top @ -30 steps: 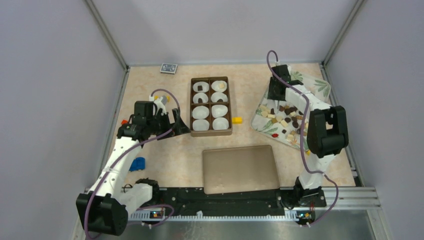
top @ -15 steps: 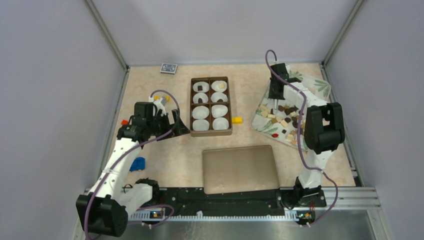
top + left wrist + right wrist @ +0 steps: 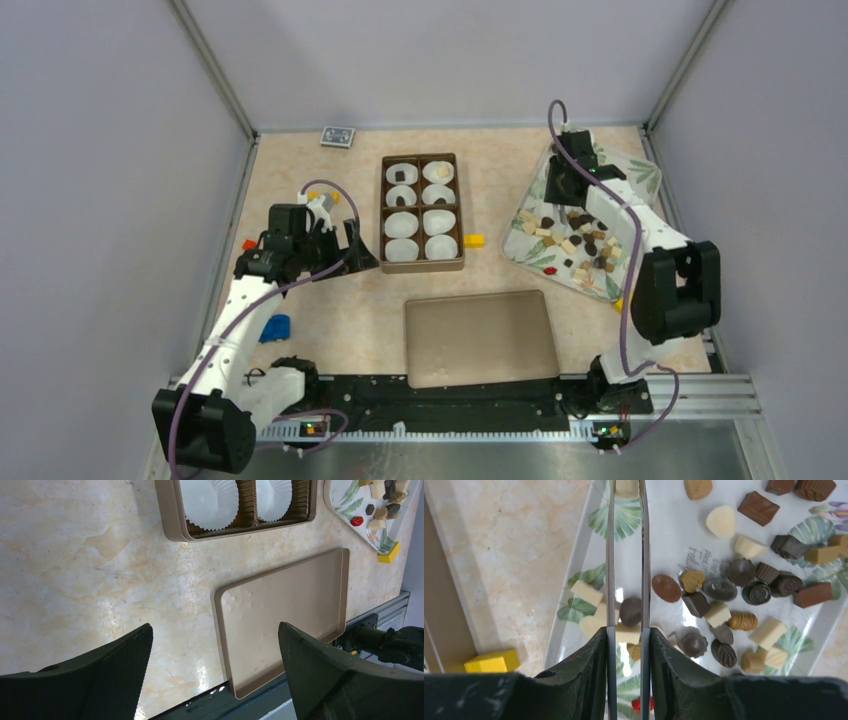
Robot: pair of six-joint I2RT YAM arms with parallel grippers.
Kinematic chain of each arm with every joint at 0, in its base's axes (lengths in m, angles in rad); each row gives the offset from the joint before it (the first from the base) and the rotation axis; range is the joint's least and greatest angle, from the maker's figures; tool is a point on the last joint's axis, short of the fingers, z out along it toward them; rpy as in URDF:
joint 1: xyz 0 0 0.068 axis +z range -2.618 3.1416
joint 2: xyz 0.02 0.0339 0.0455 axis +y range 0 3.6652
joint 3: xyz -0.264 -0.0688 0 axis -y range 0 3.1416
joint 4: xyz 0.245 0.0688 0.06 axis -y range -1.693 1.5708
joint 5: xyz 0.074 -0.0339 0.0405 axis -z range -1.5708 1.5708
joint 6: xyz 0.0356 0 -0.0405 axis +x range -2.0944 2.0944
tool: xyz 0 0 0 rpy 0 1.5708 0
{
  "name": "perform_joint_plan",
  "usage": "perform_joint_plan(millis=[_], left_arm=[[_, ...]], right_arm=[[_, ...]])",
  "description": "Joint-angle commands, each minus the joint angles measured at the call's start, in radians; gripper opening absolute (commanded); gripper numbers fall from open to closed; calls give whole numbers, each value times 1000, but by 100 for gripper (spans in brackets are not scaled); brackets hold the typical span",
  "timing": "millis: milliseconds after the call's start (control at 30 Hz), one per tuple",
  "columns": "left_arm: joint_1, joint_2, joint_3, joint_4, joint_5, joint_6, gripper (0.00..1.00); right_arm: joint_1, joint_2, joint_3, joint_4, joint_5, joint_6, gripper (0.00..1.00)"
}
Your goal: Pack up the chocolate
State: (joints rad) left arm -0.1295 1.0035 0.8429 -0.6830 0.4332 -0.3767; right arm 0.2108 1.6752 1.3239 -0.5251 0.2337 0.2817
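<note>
Chocolate pieces (image 3: 578,235) in dark brown, mid brown and cream lie scattered on a leaf-patterned plate (image 3: 640,175) at the right. In the right wrist view the same chocolate pieces (image 3: 724,587) spread over the plate (image 3: 664,530). My right gripper (image 3: 560,200) hangs over the plate's far left part. Its thin blades (image 3: 626,485) stand narrowly apart, pinching a cream piece (image 3: 626,487) at the view's top edge. My left gripper (image 3: 355,250) is open and empty left of the brown box (image 3: 422,212) of paper cups. Its fingers (image 3: 125,650) hover above bare table.
The flat brown lid (image 3: 480,338) lies near the arm bases, and it also shows between the left fingers as a lid (image 3: 285,610). A yellow block (image 3: 474,240) sits between box and plate. A blue object (image 3: 275,327) and a card deck (image 3: 337,137) lie at the left.
The right gripper's blades closed in on a cream piece, and its arm swung rightward and lifted a little over the plate. The left arm has not moved.
</note>
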Motion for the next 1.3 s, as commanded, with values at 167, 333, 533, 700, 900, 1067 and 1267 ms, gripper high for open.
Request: perform_joint_plan(millis=[167, 333, 533, 700, 900, 1067, 1267], left_arm=[[2, -4, 5, 28, 5, 14, 99], [2, 3, 9, 28, -7, 12, 99], [2, -8, 31, 14, -50, 14, 99], [4, -10, 51, -40, -159, -16, 99], [4, -49, 62, -47, -173, -30, 99], [4, -70, 53, -56, -172, -27, 99], [4, -85, 46, -65, -182, -28, 99]], right_arm=[[-8, -306, -155, -12, -37, 10, 12], [-5, -455, -226, -27, -174, -11, 12], [172, -548, -226, -55, -254, 0, 12], [445, -447, -187, 18, -222, 66, 12], [627, -235, -71, 89, -141, 65, 12], [662, -116, 18, 121, -77, 44, 13], [662, -17, 73, 115, -39, 13, 15]])
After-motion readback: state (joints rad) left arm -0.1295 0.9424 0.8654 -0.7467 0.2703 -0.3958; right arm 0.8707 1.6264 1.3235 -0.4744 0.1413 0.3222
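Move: Some 33 cm to the right hand's left, 6 cm back and 12 cm below lies the empty paper cup in the box's left column, second row from the near end. The box's right-column cup in that row is 25 cm left and 5 cm back, the yellow block 17 cm left and 11 cm back. The tray's middle is 8 cm right and 4 cm back. From the left hand, that left-column cup lies about 12 cm ahead, 11 cm right, 15 cm below. Carrying the cream chocolate still pinched in the tweezer tips, the right hand lifts up and back off the tray, then sweeps left over the table to the box, some 27 cm in all, turning about 40 degrees counter-clockwise. It sinks again on arrival and edges forward, slowing above the left-column cup. The open left hand eases 2.5 cm left, away from the box. ##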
